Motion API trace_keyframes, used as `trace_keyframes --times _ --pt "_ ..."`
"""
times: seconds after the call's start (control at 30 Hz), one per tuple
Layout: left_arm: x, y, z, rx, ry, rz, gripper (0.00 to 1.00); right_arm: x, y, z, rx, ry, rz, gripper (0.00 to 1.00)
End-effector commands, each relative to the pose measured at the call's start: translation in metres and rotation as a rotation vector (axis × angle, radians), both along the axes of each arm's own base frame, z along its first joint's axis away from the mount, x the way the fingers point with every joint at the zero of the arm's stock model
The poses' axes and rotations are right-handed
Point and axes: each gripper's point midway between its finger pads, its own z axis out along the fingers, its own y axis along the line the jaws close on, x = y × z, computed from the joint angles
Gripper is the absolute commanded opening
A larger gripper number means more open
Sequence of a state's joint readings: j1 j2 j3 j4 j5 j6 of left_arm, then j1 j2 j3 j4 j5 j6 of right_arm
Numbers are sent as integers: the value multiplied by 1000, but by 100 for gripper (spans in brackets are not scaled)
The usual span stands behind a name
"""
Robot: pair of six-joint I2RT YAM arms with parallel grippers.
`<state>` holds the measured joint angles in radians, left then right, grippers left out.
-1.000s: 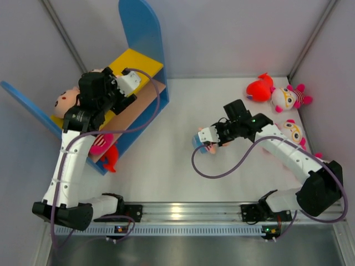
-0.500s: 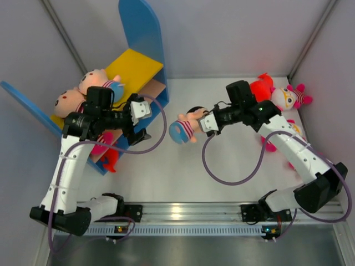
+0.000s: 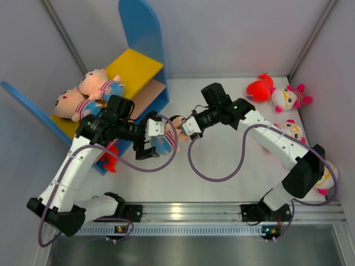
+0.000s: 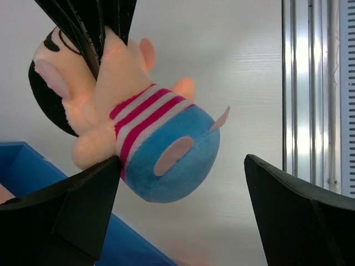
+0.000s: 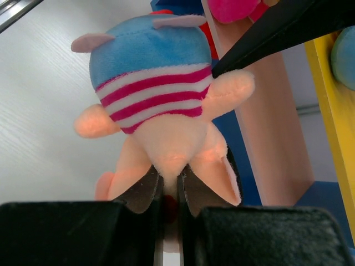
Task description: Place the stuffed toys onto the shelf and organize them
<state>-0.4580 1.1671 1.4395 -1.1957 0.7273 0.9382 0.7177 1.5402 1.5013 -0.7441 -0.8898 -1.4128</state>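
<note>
My right gripper is shut on the head of a peach-faced doll with a striped shirt and blue pants, holding it above the table just right of the shelf. In the right wrist view its jaws pinch the doll. My left gripper is open around the doll's body; in the left wrist view the left finger touches the doll, the right one stands apart. Two peach dolls lie on the yellow upper board.
A red-pink plush lies at the lower tan board's near end. A red plush and white-faced dolls lie at the back right; another sits by the right arm's base. Grey walls close in on both sides.
My right arm has carried the doll left toward the shelf. My left arm has left the two dolls on the upper board and swung right, its open fingers now around the carried doll.
</note>
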Motion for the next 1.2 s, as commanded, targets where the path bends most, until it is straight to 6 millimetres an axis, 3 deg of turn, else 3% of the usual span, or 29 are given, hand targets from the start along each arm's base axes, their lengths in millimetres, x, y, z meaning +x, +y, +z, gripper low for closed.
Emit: trace_keyframes --times 0.0,0.07,0.2,0.23,0.33,0.4,0.43,0.5,0.53,0.6,0.63,0.77,0.8,0.83,0.87,0.9,0.93,1.0,1.03,1.17 --pt "-4 4 -2 21 -17 -11 99 -9 21 40 125 -47 89 0" --pt "-2 3 -5 33 -21 -16 97 -10 26 46 149 -49 96 0" --pt "4 2 -6 51 -32 -19 64 -12 29 52 176 -47 110 0" --pt "6 1 -3 47 -40 -20 37 -12 29 52 176 -45 107 0" --pt "8 -2 2 39 -47 -23 0 -14 27 49 176 -28 98 2" --pt "9 -1 4 37 -50 -16 0 -12 27 57 209 -51 82 11" --pt "10 -2 9 31 -58 -8 0 -12 25 48 199 -11 56 25" --pt "27 -3 22 7 -108 63 0 -7 23 60 249 -44 22 35" --pt "32 -4 30 -16 -108 111 0 -4 19 49 238 0 -12 40" --pt "43 -6 46 -47 -132 169 0 12 15 72 325 -56 -95 52" --pt "49 -9 57 -69 -147 187 0 19 11 62 329 14 -173 65" --pt "70 -17 86 -137 -188 251 0 47 -17 82 437 -31 -384 76" --pt "78 -16 95 -155 -202 293 0 55 -28 86 468 -34 -431 92" --pt "86 -18 104 -171 -223 316 0 59 -36 83 500 -7 -471 93" --pt "92 -17 112 -184 -239 344 0 58 -49 95 540 -23 -501 93" --pt "98 -16 125 -215 -245 391 0 65 -64 84 545 8 -559 94" --pt "113 -14 135 -233 -283 454 0 66 -80 101 600 -36 -605 94" --pt "129 -9 154 -288 -299 565 0 70 -100 101 616 -64 -677 95" --pt "146 0 171 -319 -358 661 0 67 -111 99 625 -85 -714 95" --pt "184 26 204 -400 -456 918 0 60 -132 92 631 -106 -774 96"
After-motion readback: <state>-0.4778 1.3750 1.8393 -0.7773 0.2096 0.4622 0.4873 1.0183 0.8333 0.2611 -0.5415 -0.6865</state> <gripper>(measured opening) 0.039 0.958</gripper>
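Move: Just right of the left hand's wide-open fingers, the striped toy's middle lies about 4 cm right, 2 cm ahead and 2 cm lower. Roughly at the left hand's height, the yellow board's free right end is some 20 cm ahead and 10 cm left, and the nearer shelved doll about 16 cm ahead and 20 cm left. The right hand pinches the toy, its middle 5 cm left, 1 cm back and 2 cm down; the left gripper is about 9 cm left, 3 cm back. Closing on the toy's blue shorts near a leg, the left fingers take it while the right still grips. Then the right fingers open and let go, and that hand backs off right some 13 cm, also up and forward, rolling and turning clockwise. The left hand keeps its pinch and carries the toy forward and up, about 15 cm each, towards the yellow board's right end, turning some 35 degrees counter-clockwise. ##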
